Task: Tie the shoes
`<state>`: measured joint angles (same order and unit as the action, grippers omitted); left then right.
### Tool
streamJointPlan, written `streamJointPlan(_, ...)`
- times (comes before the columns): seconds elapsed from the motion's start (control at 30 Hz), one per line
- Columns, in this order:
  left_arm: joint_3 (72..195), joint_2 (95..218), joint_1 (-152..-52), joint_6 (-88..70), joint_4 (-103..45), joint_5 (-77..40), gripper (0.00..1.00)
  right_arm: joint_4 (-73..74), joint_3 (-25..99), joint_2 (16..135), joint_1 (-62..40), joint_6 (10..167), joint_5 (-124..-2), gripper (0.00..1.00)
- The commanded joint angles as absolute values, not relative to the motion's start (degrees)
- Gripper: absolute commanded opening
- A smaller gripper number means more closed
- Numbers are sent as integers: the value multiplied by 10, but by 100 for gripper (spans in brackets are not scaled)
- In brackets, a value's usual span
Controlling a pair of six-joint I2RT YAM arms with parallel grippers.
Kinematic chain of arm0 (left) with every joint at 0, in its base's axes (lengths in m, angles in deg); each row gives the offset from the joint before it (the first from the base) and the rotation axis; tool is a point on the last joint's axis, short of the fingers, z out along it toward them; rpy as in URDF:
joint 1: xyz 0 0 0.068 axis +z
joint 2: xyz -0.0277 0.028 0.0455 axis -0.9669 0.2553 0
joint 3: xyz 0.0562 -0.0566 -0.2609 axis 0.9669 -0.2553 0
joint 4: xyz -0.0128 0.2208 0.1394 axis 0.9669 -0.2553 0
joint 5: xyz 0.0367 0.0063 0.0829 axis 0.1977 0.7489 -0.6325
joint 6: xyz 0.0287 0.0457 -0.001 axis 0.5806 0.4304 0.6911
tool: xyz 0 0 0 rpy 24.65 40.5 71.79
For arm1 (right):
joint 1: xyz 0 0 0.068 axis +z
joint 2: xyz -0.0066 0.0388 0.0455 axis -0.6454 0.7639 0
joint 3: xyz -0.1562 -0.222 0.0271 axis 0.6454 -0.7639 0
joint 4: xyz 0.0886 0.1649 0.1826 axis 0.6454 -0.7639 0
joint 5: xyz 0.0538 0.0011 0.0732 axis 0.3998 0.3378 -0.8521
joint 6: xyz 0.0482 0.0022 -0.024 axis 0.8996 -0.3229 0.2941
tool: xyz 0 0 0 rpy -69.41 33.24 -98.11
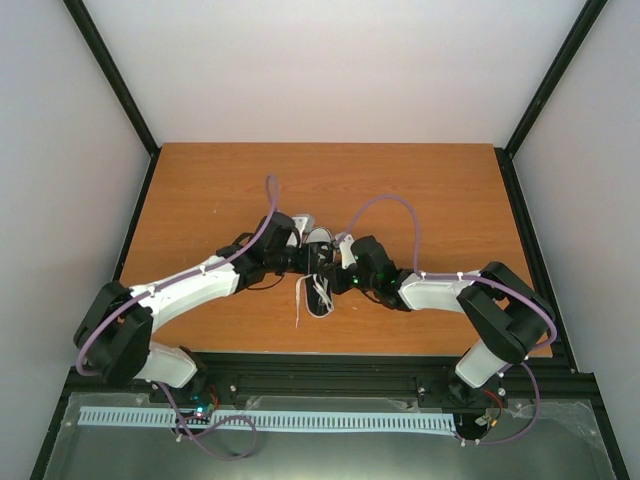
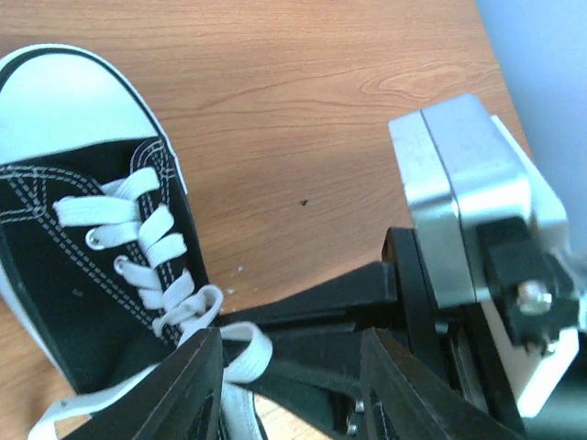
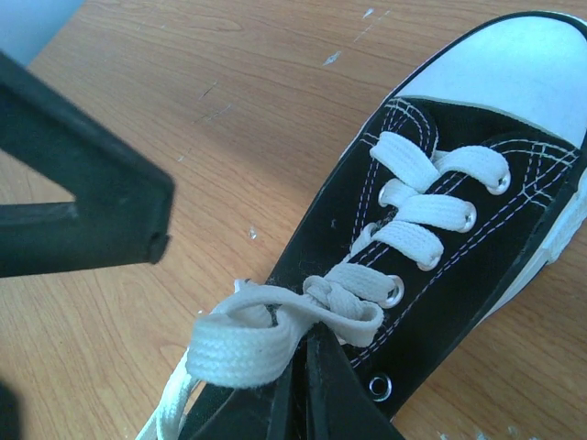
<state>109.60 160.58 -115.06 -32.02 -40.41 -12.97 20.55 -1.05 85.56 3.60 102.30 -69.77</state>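
The black canvas shoe with a white toe cap lies mid-table, toe pointing away from the arms. Its white laces cross the tongue and end in a half knot. A lace loop rises from that knot and drapes over the tips of my right gripper, whose jaws are shut and pinch it. My left gripper stands open just left of the shoe. The same loop curls against its left finger without being pinched. Loose lace ends trail toward the near edge.
My right arm's black gripper body and silver camera housing sit right in front of the left gripper's jaws. One left finger juts into the right wrist view beside the shoe. Grey walls stand on three sides of the wooden table.
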Motion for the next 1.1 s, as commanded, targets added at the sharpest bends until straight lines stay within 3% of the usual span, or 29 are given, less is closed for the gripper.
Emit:
streamJointPlan(0.0,1134,1635,-1147,-293,-384,-117,43,217,-13,842,42,1011,-718,3)
streamJointPlan(0.2,1136,1651,-1147,-295,-397,-130,29,215,-12,842,42,1011,-717,3)
streamJointPlan(0.7,1146,1678,-1147,-292,-426,-154,29,217,-11,839,42,1011,-720,3)
streamJointPlan(0.93,1147,1676,-1147,-285,-425,-149,2,209,-11,833,42,1011,-711,3)
streamJointPlan(1.0,1143,1667,-1147,-284,-425,-159,1,191,-8,822,42,1011,-697,5)
streamJointPlan(1.07,1142,1662,-1147,-285,-425,-167,1,170,-7,806,42,1008,-681,13)
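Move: The lace loop at the right fingertips lies about 3 cm below the left hand, 1 cm ahead and 1 cm right. From the left hand, the toe cap is roughly 9 cm ahead, 1 cm right and 8 cm lower; the loose laces over the heel end are some 9 cm back, 2 cm right and 6 cm lower. From the right hand, the lace loop is about 1 cm ahead, 1 cm left and 1 cm up. The left hand sinks about 3 cm, edges forward and shuts on the lace loop the still right hand holds. ##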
